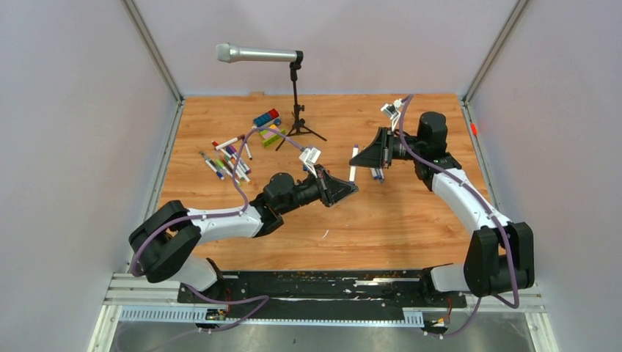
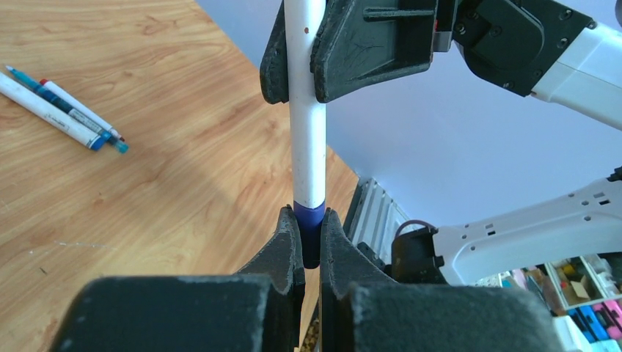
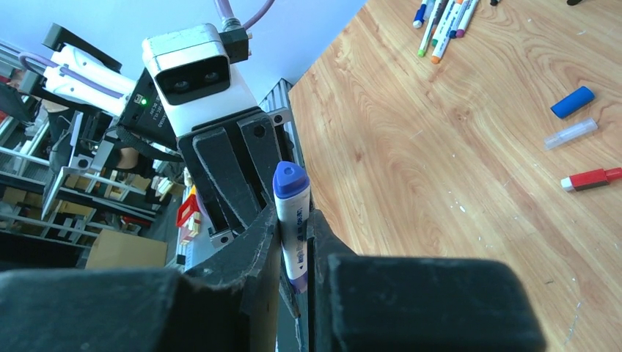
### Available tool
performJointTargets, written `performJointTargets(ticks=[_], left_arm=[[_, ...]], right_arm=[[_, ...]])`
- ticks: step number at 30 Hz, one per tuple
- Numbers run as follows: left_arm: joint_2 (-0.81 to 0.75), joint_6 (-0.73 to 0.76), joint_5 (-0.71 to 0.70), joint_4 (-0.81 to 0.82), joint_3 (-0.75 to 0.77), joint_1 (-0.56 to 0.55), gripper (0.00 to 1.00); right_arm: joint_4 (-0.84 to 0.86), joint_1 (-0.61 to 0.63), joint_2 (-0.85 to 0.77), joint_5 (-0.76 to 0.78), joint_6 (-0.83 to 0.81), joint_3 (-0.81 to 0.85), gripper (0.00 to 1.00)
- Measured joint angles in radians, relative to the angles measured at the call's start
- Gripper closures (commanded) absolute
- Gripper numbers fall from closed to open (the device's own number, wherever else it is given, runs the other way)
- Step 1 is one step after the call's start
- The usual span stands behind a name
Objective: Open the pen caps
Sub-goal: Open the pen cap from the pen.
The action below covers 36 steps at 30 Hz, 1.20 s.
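A white pen (image 1: 353, 173) is held above the table between both grippers. My left gripper (image 1: 350, 189) is shut on the dark blue pen cap (image 2: 310, 220) at the pen's near end. The cap sits flush against the white barrel (image 2: 308, 132). My right gripper (image 1: 357, 156) is shut across the barrel higher up, and it shows at the top of the left wrist view (image 2: 297, 92). In the right wrist view the printed barrel (image 3: 293, 227) stands between my right gripper's fingers (image 3: 293, 249), and its blue far end (image 3: 290, 183) sticks out above them.
A heap of pens (image 1: 229, 158) lies at the left, with toy blocks (image 1: 268, 125) behind it. A silver microphone (image 1: 257, 53) stands on a black tripod (image 1: 296, 110). Loose pens (image 1: 377, 174) lie under the right gripper. A blue cap (image 3: 573, 102), a clear cap (image 3: 571, 133) and a red piece (image 3: 590, 178) rest on the wood.
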Motion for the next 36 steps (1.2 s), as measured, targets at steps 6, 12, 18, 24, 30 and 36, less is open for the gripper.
performJointTargets(ticks=[6, 12, 18, 24, 30, 36], left_arm=[[0.003, -0.004, 0.011, 0.003, -0.006, -0.012, 1.00], [0.034, -0.024, 0.004, 0.044, -0.007, -0.023, 1.00], [0.081, -0.061, 0.063, 0.048, -0.056, -0.080, 1.00], [0.165, -0.074, 0.179, -0.148, -0.140, -0.190, 1.00], [0.129, -0.069, 0.164, -0.198, -0.143, -0.188, 1.00], [-0.011, 0.011, 0.069, -0.375, -0.126, -0.188, 1.00]], right_arm=[[0.002, -0.004, -0.034, 0.009, -0.008, -0.037, 1.00], [0.037, -0.018, -0.040, 0.008, 0.021, -0.064, 1.00], [0.124, -0.067, -0.042, 0.100, 0.057, -0.071, 1.00], [0.255, -0.147, -0.055, 0.212, 0.083, -0.047, 1.00], [0.201, -0.148, -0.061, 0.243, -0.016, -0.042, 1.00], [-0.010, -0.154, -0.093, 0.325, -0.300, -0.045, 1.00]])
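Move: The white pen stands slanted between the hands. Its body's middle is about 6 cm ahead of the left fingers, level sideways and 4 cm higher; its purple cap is some 6 cm back from the right fingers, level sideways and 4 cm lower. From the right hand, the uncapped pens lie roughly 10 cm ahead and 11 cm right, the loose red cap about 6 cm ahead and 8 cm left, all some 25 cm below. The purple cap, still pinched in the left fingers, is drawn against the pen body in the right grip with hardly a centimetre of travel, then the hands spring apart. The left swings about 12 cm back and 15 down, twisting some 35 degrees, then rises slightly; the right goes about 7 cm forward and 7 right towards the uncapped pens, rising, then sinking again, turning clockwise. ##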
